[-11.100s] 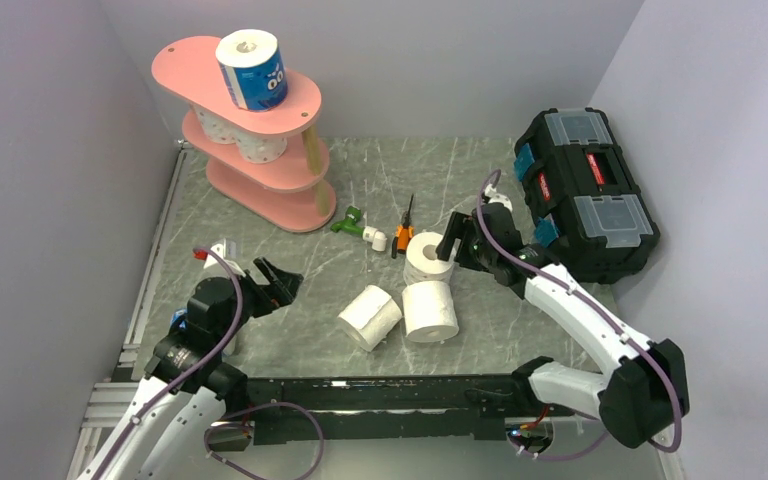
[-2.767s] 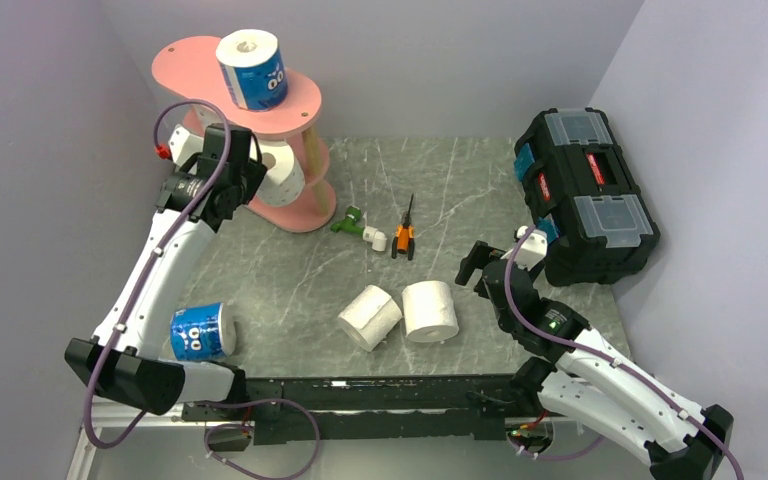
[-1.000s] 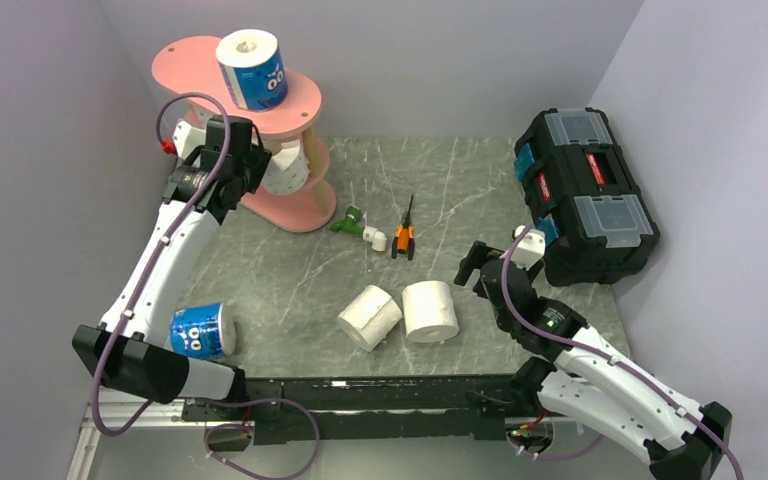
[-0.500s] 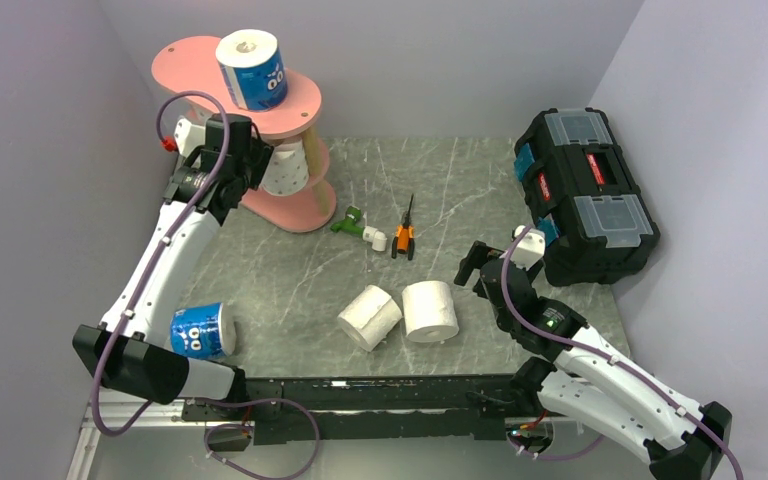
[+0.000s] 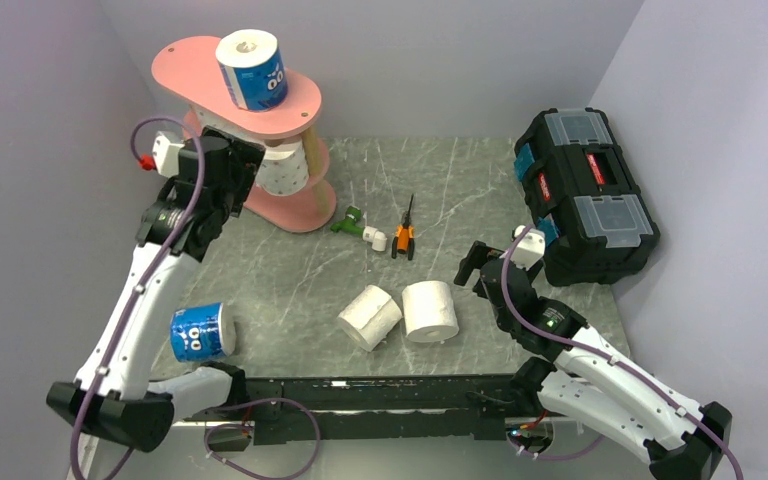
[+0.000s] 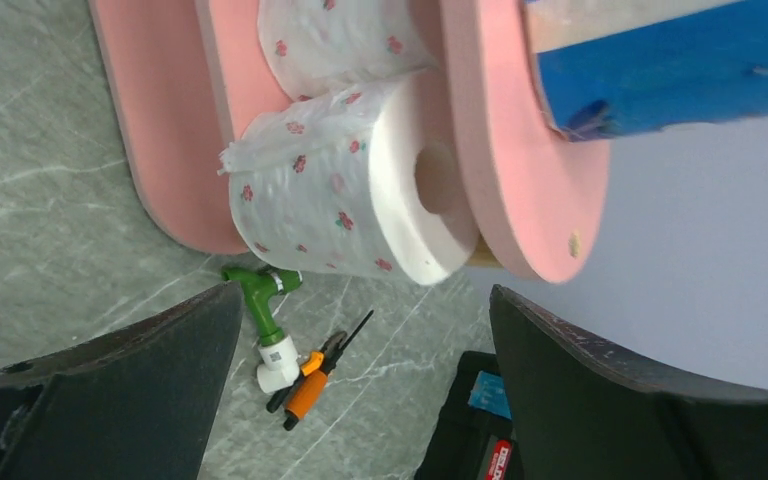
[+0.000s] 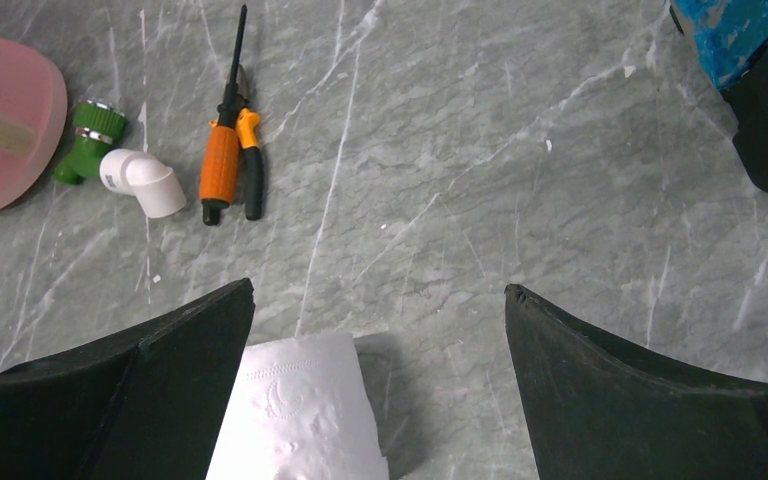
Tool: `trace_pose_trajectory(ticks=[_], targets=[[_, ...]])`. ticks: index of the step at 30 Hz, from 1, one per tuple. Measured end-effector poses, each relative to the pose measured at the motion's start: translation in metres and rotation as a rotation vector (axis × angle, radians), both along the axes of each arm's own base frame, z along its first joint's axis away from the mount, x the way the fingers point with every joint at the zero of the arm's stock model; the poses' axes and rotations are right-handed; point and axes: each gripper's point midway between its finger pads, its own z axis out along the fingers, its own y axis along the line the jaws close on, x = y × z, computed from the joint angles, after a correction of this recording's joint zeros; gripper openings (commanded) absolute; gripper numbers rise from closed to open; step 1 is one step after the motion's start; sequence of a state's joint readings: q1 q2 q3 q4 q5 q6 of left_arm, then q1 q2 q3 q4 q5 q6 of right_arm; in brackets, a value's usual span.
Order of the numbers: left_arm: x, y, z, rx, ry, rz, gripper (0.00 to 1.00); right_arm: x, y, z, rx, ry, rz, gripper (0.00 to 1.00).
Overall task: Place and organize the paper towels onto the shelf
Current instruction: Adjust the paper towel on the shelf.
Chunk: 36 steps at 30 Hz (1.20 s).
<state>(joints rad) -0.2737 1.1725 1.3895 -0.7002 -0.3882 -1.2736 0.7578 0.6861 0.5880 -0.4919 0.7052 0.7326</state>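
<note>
The pink three-tier shelf [image 5: 185, 65] stands at the back left. A blue-wrapped paper towel roll [image 5: 252, 70] is on its top board. A pink-dotted roll [image 5: 285, 170] stands upright on the middle board, with another dotted roll [image 6: 330, 40] behind it. My left gripper [image 5: 247, 165] is open just in front of the dotted roll [image 6: 330, 200] and touches nothing. Two plain white rolls [image 5: 370, 317] [image 5: 430, 311] and a blue-wrapped roll [image 5: 200, 332] lie on the table. My right gripper [image 5: 480, 265] is open beside the right white roll [image 7: 300, 410].
A black toolbox [image 5: 585, 195] stands at the right edge. A green and white plastic fitting [image 5: 360, 228] and orange-handled pliers [image 5: 404, 232] lie between the shelf and the white rolls. Grey walls close in at left, back and right.
My left gripper has opened, let go of the pink-dotted roll on the middle board, and drawn back to the left. The right arm has drawn back and is now still.
</note>
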Motion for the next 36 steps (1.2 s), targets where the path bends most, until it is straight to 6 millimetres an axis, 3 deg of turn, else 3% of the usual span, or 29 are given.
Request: trace_pose_trajectory(ticks=[7,10,17,21,25,28,32,36], targets=[[-0.036,0.012,0.041,0.166,-0.128,-0.095,1.0,-0.001,0.002,-0.001,0.0,0.005,0.016,0.98],[-0.048,0.015,0.044,0.302,-0.174,-0.168,0.99,-0.001,0.007,0.0,0.005,0.006,0.045,0.98],[-0.061,0.015,0.011,0.602,-0.226,-0.333,0.93,0.0,0.019,0.003,0.022,-0.005,0.106,0.97],[-0.058,0.01,-0.016,0.718,-0.241,-0.414,0.99,0.001,0.022,0.0,0.017,0.005,0.12,0.97],[-0.049,0.006,-0.026,0.758,-0.234,-0.45,0.99,0.001,0.023,-0.002,0.007,0.012,0.127,0.97],[-0.041,0.004,-0.029,0.761,-0.23,-0.455,0.88,0.001,0.023,-0.002,0.004,0.012,0.131,0.97],[-0.034,-0.003,-0.044,0.779,-0.248,-0.486,0.55,0.001,0.024,-0.001,0.006,0.012,0.136,0.97],[-0.03,-0.008,-0.065,0.801,-0.24,-0.533,0.49,0.0,0.024,0.0,0.009,0.008,0.137,0.97]])
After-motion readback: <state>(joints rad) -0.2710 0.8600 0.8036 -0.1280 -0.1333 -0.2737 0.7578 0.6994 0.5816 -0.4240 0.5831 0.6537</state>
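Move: From the left gripper, just clear of the shelf, the rightmost flowered paper roll on the middle board stands about 5 cm ahead, 3 cm to the right and 4 cm lower. The second flowered roll is some 6 cm farther out than that roll and 10 cm to its left, at the same height. The blue pack on the top board is roughly 11 cm ahead of the gripper, 2 cm left and 13 cm up. From the right gripper the rightmost flowered roll lies around 13 cm ahead, 40 cm left and 9 cm up. Draw the open left gripper back about 6 cm from the flowered roll, arching up and then sinking some 11 cm from the top of the arc in front of the shelf, easing forward again near the end. Meanwhile roll the left side up by some 45 degrees, swing clockwise and level the fingers, then close them to about half. Shift the open right gripper slightly left. ##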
